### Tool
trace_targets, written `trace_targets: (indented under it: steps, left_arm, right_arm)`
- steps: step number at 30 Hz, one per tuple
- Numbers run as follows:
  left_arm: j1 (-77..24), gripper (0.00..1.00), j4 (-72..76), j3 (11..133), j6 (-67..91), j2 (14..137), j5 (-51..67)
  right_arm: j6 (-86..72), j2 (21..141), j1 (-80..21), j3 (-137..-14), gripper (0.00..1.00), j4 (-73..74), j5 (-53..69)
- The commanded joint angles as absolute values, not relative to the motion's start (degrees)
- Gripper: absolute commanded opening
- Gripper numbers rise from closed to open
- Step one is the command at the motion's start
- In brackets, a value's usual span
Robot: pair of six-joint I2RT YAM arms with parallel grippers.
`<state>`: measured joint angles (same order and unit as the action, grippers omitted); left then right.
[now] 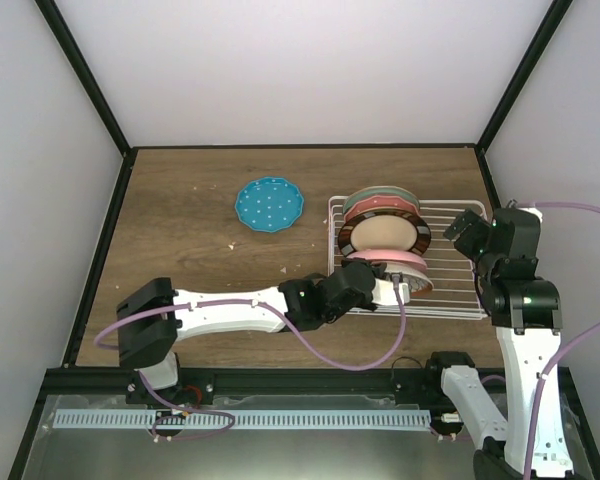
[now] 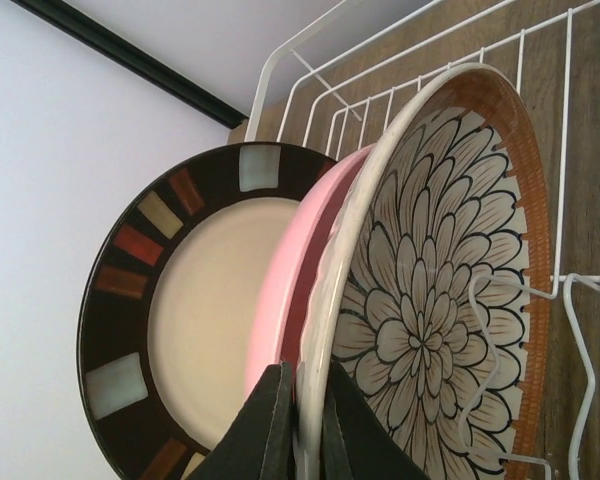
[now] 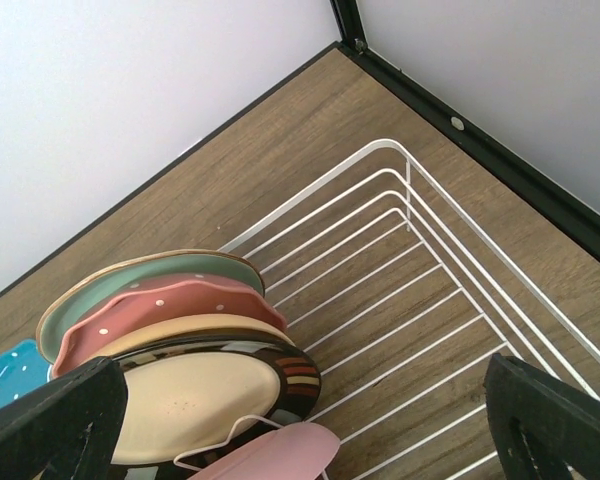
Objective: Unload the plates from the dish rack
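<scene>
The white wire dish rack (image 1: 450,262) stands right of centre. Pale green (image 1: 380,195), red-pink dotted (image 1: 382,207), tan dark-rimmed (image 1: 385,236), plain pink (image 1: 392,259) and petal-patterned plates stand in it. The teal dotted plate (image 1: 269,204) lies flat on the table to its left. My left gripper (image 2: 308,378) is shut on the rim of the brown-rimmed petal-patterned plate (image 2: 435,300), with the pink plate (image 2: 280,300) and tan plate (image 2: 195,310) behind. My right gripper (image 3: 302,375) hangs open and empty above the rack (image 3: 430,260), right of the plates (image 3: 190,400).
Black frame posts and white walls close in the wooden table (image 1: 180,250). The rack's right part (image 1: 460,290) holds no plates. The left arm reaches across the front of the table to the rack's near left corner.
</scene>
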<state>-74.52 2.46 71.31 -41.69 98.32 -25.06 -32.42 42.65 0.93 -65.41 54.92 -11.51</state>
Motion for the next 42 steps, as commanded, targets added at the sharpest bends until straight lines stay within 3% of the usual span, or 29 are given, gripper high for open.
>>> trace_targets:
  steps: [1,26,42]
  left_arm:
    - [-76.5,0.04,12.3,73.3,-42.9,91.3,-23.3]
    - [-77.3,0.04,18.3,74.0,-48.7,87.3,-25.9]
    - [-76.8,0.04,11.6,76.0,-48.9,76.9,-26.5]
  right_arm:
    - [-33.4,42.1,1.2,-65.2,1.0,55.7,-10.9]
    - [-35.3,41.4,1.2,-63.2,1.0,55.4,-9.1]
    - [-34.3,43.0,1.2,-66.2,1.0,50.7,-10.9]
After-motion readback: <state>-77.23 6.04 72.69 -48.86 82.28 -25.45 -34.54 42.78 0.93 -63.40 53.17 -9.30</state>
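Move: The left hand already pinches the flower-patterned plate by its upper left rim, the plate's middle lying some 6 cm right, 2 cm ahead and 7 cm below. The pink plate's middle is about 6 cm ahead, 6 cm right and 6 cm down; the dark-rimmed plate's is 14 cm ahead, 5 cm right and 5 cm down. The blue plate lies flat on the table, roughly 25 cm ahead, 26 cm left and 17 cm lower. From the right hand, the flower-patterned plate is about 17 cm left, 2 cm back and 16 cm down. Keeping its pinch on the rim, the left hand draws the flower-patterned plate up out of the rack by some 16 cm, starting slowly with a slight pull back, away from the pink plate. The rise quickens in the second half, with a few centimetres of drift back and then left, while the wrist turns about 20 degrees so that the fingers come up towards level and the hand's right side lifts. ##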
